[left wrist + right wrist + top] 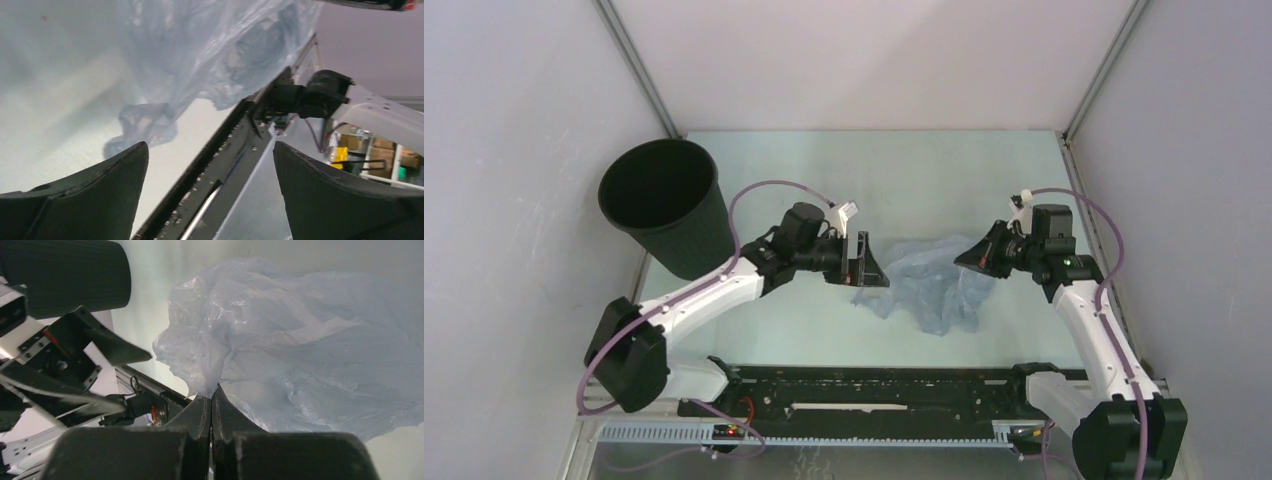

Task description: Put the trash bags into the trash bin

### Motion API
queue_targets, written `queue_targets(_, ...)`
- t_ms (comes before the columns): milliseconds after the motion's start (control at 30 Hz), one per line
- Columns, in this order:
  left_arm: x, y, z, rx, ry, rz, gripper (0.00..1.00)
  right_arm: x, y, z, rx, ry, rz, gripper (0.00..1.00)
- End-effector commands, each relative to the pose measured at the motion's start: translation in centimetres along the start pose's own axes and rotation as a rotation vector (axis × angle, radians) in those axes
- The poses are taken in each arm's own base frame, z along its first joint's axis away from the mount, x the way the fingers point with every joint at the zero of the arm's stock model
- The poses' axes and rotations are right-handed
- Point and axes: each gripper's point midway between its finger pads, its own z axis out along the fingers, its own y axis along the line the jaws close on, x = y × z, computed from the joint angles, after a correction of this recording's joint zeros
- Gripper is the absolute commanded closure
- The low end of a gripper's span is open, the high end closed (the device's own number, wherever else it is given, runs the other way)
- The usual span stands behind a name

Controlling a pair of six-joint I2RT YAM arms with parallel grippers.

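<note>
The trash bag (932,285) is a wrinkly pale blue film bunched in the middle of the table. My right gripper (969,258) is shut on its upper right edge; in the right wrist view the closed tips (214,390) pinch a fold of the bag (300,340). My left gripper (864,262) stands open just left of the bag. Nothing is between its fingers (210,145), and the bag (200,50) hangs ahead of them. The black trash bin (664,205) stands upright at the far left, behind the left arm, with its mouth open and nothing visible inside.
A black rail (874,385) with the arm bases runs along the near table edge. Grey walls and metal posts (639,70) close in the left, back and right sides. The bin sits at the table's left edge.
</note>
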Motion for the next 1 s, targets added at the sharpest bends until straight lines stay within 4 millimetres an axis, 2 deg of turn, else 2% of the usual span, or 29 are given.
queue_targets(0,-0.6,3.3,1.3,-0.081,-0.057,0.159,0.03,0.5,0.4,-0.3,-0.082,0.07,0.02,1.0)
queue_targets(67,-1.1,4.8,1.0,-0.145,-0.122,0.185,0.04,0.3,0.4,-0.5,-0.114,0.08,0.037,1.0)
queue_targets(133,-1.0,5.6,1.1,-0.162,-0.136,0.195,0.01,0.1,0.9,-0.8,-0.15,0.08,0.034,1.0)
queue_targets(300,1.3,5.1,3.3,-0.059,-0.005,0.209,0.0,-0.1,1.4,-1.0,-0.191,0.085,0.034,1.0)
queue_targets(533,1.4,4.6,5.2,0.052,-0.051,0.314,0.01,-0.5,1.4,-1.1,-0.203,0.09,0.057,1.0)
queue_targets(667,3.3,4.9,6.8,0.071,0.023,0.31,0.04,-0.7,1.2,-0.8,-0.199,0.092,0.07,1.0)
queue_targets(767,4.8,6.1,7.7,0.044,0.062,0.283,0.07,-0.9,1.3,-0.8,-0.204,0.089,0.082,1.0)
queue_targets(867,5.6,7.3,8.1,0.006,0.079,0.233,0.16,-1.0,1.1,-0.8,-0.192,0.083,0.082,1.0)
queue_targets(967,5.6,7.7,7.7,-0.028,0.058,0.196,0.38,-1.0,0.7,-0.7,-0.174,0.078,0.079,1.0)
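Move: The trash bag hangs spread from the right hand's closed fingers. Its loose near-left corner lies about 14 cm below the wide-open left hand, roughly 2 cm right and 1 cm back. From the left hand, the pinched bag edge is some 14 cm right, 3 cm farther out and about level; the trash bin is about 38 cm left and 10 cm ahead. The loose corner is about 13 cm left, 4 cm back and 14 cm below the right hand. The left hand sinks about 12 cm to the bag's loose near-left corner, drifting slightly forward and left at first, then easing back and some 4 cm to the right as its wide-open fingers come down astride the corner and start to close, still about three-quarters open. Meanwhile the right hand stays in place with its shut fingers keeping their pinch on the bag's other edge, only rolling its left side up some 10 degrees. ##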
